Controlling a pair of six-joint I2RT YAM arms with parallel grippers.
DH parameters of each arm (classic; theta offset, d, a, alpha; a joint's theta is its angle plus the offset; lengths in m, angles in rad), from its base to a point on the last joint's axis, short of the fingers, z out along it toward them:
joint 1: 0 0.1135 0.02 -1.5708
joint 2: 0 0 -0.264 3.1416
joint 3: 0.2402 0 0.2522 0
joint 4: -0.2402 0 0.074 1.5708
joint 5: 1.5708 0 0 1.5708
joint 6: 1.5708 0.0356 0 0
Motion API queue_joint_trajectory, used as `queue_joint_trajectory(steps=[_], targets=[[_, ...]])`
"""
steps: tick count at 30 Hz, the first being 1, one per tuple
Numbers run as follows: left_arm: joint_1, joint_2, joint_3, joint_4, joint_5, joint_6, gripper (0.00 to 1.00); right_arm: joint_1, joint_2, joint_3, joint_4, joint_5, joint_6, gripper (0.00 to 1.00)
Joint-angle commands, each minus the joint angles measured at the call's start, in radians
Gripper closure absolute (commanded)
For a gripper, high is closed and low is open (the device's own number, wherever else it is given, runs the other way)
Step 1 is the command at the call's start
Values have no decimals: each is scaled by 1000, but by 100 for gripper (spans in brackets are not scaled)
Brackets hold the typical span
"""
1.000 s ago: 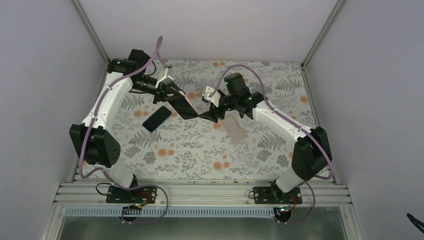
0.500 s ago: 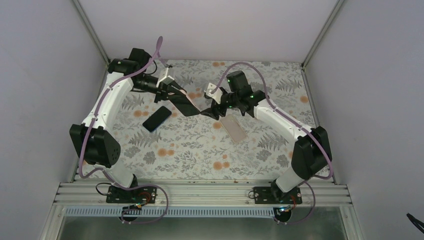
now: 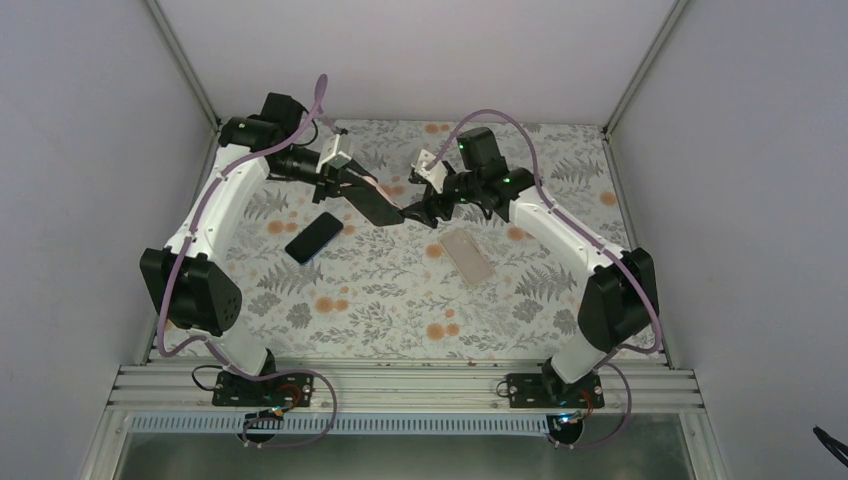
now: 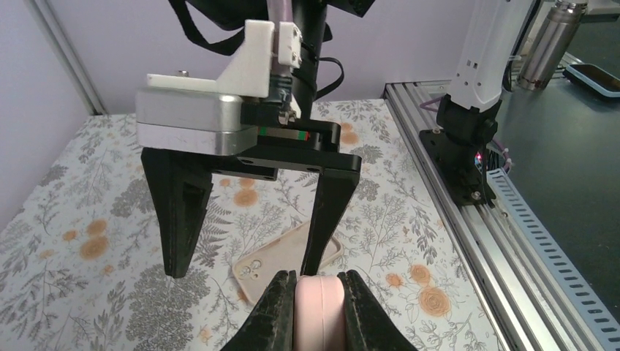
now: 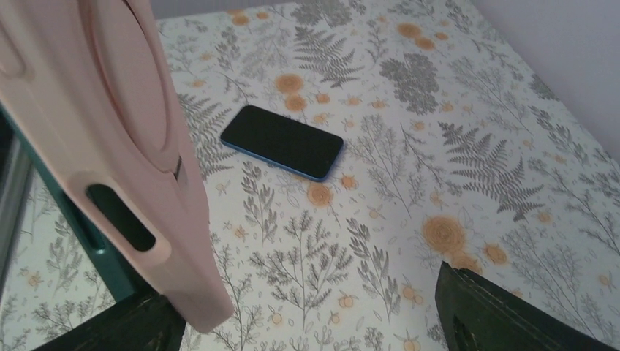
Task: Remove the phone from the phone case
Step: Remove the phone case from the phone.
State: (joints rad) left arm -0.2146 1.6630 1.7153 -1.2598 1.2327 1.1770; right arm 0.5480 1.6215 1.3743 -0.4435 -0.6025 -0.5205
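Observation:
My left gripper (image 3: 372, 200) is shut on a pink phone case (image 3: 385, 208) with a phone in it and holds it above the table. In the left wrist view its fingers (image 4: 278, 311) pinch the case's edge (image 4: 319, 307). My right gripper (image 3: 416, 212) is open at the case's free end. In the right wrist view the pink case (image 5: 124, 146) sits against the left finger (image 5: 131, 329), with a teal phone edge behind it. The right finger (image 5: 512, 314) is well apart. The right gripper (image 4: 245, 272) also shows open in the left wrist view.
A bare dark phone (image 3: 313, 237) lies on the floral table left of centre, and it also shows in the right wrist view (image 5: 281, 142). An empty beige case (image 3: 468, 256) lies right of centre, under the grippers in the left wrist view (image 4: 289, 259).
Both grippers have moved toward the back of the table and a little higher, with the cased phone still in the left gripper. The right gripper stayed at the case's end.

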Motion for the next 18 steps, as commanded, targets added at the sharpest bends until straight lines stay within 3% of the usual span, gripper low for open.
queue_joint_trajectory(steps=[1,5,10,16,18], targets=[[-53,2,9,-99,114,0,98,-2,24,114,162,-217,69,13],[-54,12,27,-99,115,-6,98,47,107,203,51,-374,35,13],[-54,21,45,-99,113,-14,98,107,155,215,59,-501,52,17],[-54,25,48,-99,107,-10,98,140,200,239,86,-630,114,34],[-53,32,51,-99,100,-13,98,151,213,251,66,-643,114,46]])
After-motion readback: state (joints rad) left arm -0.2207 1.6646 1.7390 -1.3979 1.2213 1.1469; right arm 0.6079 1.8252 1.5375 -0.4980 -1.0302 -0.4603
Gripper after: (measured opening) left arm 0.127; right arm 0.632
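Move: The cased phone, held at one end by the left hand, has its middle about 9 cm left of the right hand, 2 cm ahead and 3 cm higher. On the table some 22 cm below the right hand, the empty case lies 12 cm right and 6 cm back, the blue phone 23 cm left and 2 cm back. From the left hand, the cased phone's middle is 5 cm right, 3 cm back and 6 cm lower. Right hand sweeps 6 cm left, 5 cm back towards the held phone's free end, turning 30 degrees, fingers partly closing. ##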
